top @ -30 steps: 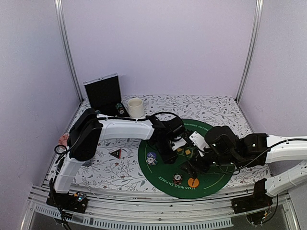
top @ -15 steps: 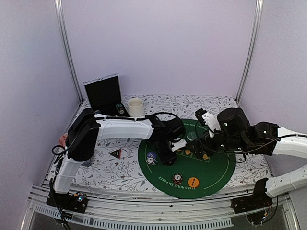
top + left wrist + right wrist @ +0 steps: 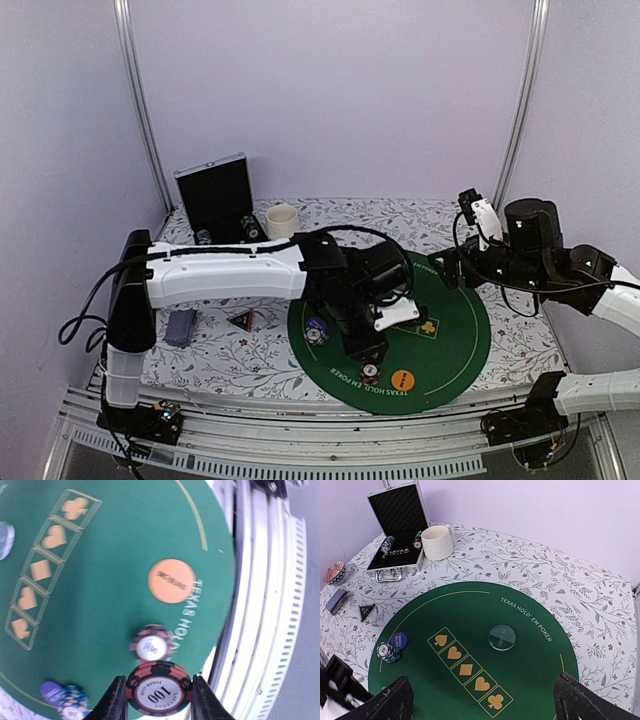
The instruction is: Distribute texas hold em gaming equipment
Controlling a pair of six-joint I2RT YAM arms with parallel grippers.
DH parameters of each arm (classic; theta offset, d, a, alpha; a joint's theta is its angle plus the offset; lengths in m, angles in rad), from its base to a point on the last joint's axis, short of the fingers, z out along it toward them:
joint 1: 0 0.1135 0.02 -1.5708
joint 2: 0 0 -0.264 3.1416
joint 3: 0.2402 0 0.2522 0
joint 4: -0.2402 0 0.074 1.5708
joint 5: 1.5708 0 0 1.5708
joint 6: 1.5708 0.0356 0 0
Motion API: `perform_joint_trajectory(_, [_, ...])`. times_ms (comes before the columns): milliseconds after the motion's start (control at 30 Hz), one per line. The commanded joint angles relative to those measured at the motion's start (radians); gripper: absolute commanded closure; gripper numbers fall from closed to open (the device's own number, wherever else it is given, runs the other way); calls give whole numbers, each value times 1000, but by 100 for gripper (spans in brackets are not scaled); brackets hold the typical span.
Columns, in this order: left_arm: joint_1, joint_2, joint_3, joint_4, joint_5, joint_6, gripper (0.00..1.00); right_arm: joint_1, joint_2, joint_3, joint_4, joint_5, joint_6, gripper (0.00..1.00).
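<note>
My left gripper [image 3: 159, 696] is shut on a dark red chip [image 3: 159, 689] marked 100, held by its edges well above the green mat [image 3: 110, 605]. A dark red chip stack [image 3: 151, 645] lies on the mat right beyond it. The orange disc [image 3: 172, 581] lies farther on, and a blue-white chip stack [image 3: 75, 706] sits to the left. From above, the left gripper [image 3: 365, 346] hangs over the red stack [image 3: 370, 373]. My right gripper [image 3: 490, 706] is open, high above the mat, holding nothing. The triangular token [image 3: 366, 611] and card deck [image 3: 336, 600] lie left of the mat.
A clear dealer disc [image 3: 502, 637] and a purple small-blind disc [image 3: 400, 640] lie on the mat. The cream mug [image 3: 437, 542] and open case [image 3: 400, 515] holding chip rolls [image 3: 387, 544] stand at the back left. The table's front rail [image 3: 260, 605] runs close to the left gripper.
The right arm has lifted off the mat and drawn back up to the right. The left gripper has moved toward the front edge, over the dark red stack.
</note>
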Motion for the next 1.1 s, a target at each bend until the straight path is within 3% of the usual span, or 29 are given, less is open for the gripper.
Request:
perform_joint_trajectory(0, [-61, 77, 38, -94, -58, 7, 88, -9, -22, -46, 26, -34, -17, 1])
perform_joint_trajectory(400, [-66, 172, 95, -79, -127, 32, 83, -11, -26, -106, 63, -76, 8, 1])
perform_joint_trajectory(1067, [-34, 202, 99, -44, -146, 41, 74, -11, -15, -127, 89, -131, 7, 1])
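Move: Beneath the left hand, which holds a stack of red 100 chips, the standing chip stack it is meant for lies almost straight below, about 10 cm down. The big blind marker is some 7 cm to the right of that stack and 1 to 2 cm nearer the base; the blue chip stack is about 12 cm to its left and 10 cm farther out. From the empty right hand the standing stack is about 11 cm back, 14 cm left and 25 cm down. Sinking about 7 cm with the red chips still pinched, the left hand first swings back some 3.5 cm, then eases forward again over the standing stack, slowing and tipping its fingers more upright by over 10 degrees. The held chips come down to the top of that stack and seem to rest on it. The empty right hand drops about 3.5 cm, staying open. ##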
